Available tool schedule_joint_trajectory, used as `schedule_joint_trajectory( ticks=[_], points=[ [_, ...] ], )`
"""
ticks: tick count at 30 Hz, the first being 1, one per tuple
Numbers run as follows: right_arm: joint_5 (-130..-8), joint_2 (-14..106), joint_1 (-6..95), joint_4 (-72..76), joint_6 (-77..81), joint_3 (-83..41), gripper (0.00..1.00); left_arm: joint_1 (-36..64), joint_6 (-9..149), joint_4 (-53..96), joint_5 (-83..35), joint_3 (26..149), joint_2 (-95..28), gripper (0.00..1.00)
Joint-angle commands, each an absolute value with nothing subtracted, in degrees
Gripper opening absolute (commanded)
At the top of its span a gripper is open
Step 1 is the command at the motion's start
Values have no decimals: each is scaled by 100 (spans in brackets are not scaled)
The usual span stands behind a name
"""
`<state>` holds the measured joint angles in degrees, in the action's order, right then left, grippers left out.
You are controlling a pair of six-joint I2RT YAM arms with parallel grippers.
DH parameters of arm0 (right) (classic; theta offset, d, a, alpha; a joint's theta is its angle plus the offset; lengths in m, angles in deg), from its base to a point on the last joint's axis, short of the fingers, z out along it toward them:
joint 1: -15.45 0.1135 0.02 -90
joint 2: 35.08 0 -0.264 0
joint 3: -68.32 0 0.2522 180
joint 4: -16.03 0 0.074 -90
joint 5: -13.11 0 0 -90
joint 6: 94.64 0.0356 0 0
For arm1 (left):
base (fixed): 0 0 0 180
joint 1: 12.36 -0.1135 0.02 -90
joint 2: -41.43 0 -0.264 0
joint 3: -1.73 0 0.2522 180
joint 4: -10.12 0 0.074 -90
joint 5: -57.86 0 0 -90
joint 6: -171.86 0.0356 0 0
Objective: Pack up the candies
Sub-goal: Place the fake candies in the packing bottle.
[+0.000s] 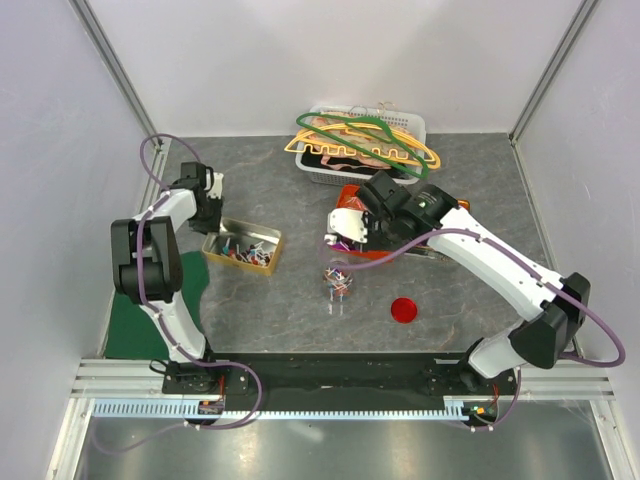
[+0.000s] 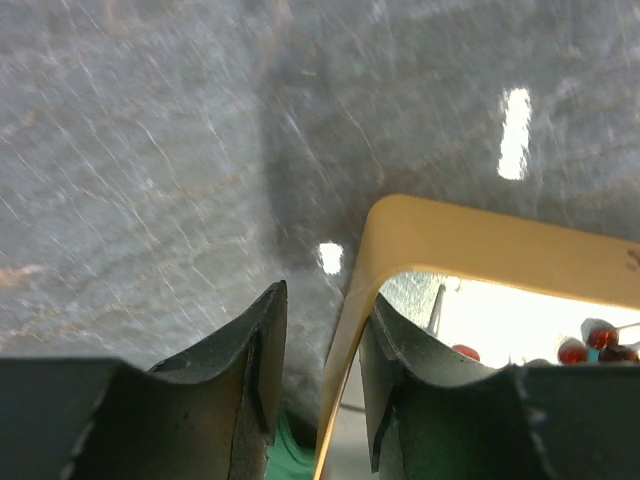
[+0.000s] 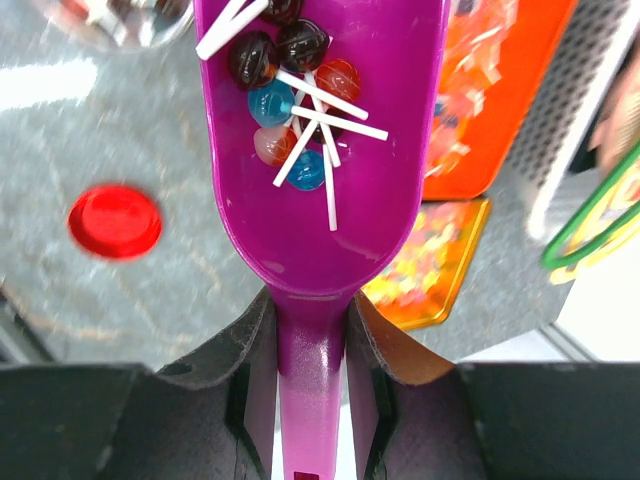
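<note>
Several candies (image 3: 290,90), round red, blue and dark sweets on white sticks, lie in a purple scoop (image 3: 320,200). My right gripper (image 3: 310,310) is shut on the scoop's handle and holds it just behind the glass jar (image 1: 338,280), which has candies inside. More candies (image 1: 243,252) lie in the gold tin (image 1: 268,238) on the left. My left gripper (image 2: 325,300) straddles that tin's left wall at its back corner, jaws open. One finger is inside the tin and the other stands clear outside it.
A red lid (image 1: 404,310) lies right of the jar. An orange tin (image 3: 500,90) and a gold tin of yellow sweets sit behind the scoop. A white basket (image 1: 415,125) with coloured hangers (image 1: 365,145) stands at the back. A green mat (image 1: 125,320) is at the left.
</note>
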<state>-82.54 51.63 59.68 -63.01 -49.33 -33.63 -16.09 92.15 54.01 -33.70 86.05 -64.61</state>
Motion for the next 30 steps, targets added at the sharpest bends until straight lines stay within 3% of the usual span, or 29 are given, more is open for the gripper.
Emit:
schedule_joint_trajectory(
  ticks=[1,7,12,30],
  points=[
    [-8217,4745,5957,-6707,-5078,-3132,0,-1719,9320,5429,-3539,9141,-6720,41],
    [-8340,4674,5966,-6971,-5078,-3096,0,-1843,9276,5684,-3338,9643,-6993,43],
    [-8603,4700,5974,-7077,-5131,-3044,0,-1851,9206,5860,-2854,9836,-6809,54],
    [-9157,4832,6625,-7455,-4938,-3053,0,-1851,9206,6273,-2176,9784,-6009,66]
  ],
)
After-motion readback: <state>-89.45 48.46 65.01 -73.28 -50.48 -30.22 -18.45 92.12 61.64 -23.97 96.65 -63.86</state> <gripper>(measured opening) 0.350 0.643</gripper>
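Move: The packing bottle stands about 7 cm back and 8 cm left of the right hand, some 14 cm below; the orange tray is about 6 cm ahead of that hand, the red lid 16 cm back and 9 cm right, both roughly 20 cm down. The left hand straddles the candy tin's left wall, the tin's middle about 8 cm right, 3 cm back and slightly below. Right hand draws scoop 5 cm back-right, bowl dipping towards bottle; left pushes tin forward, then rises, opening. ##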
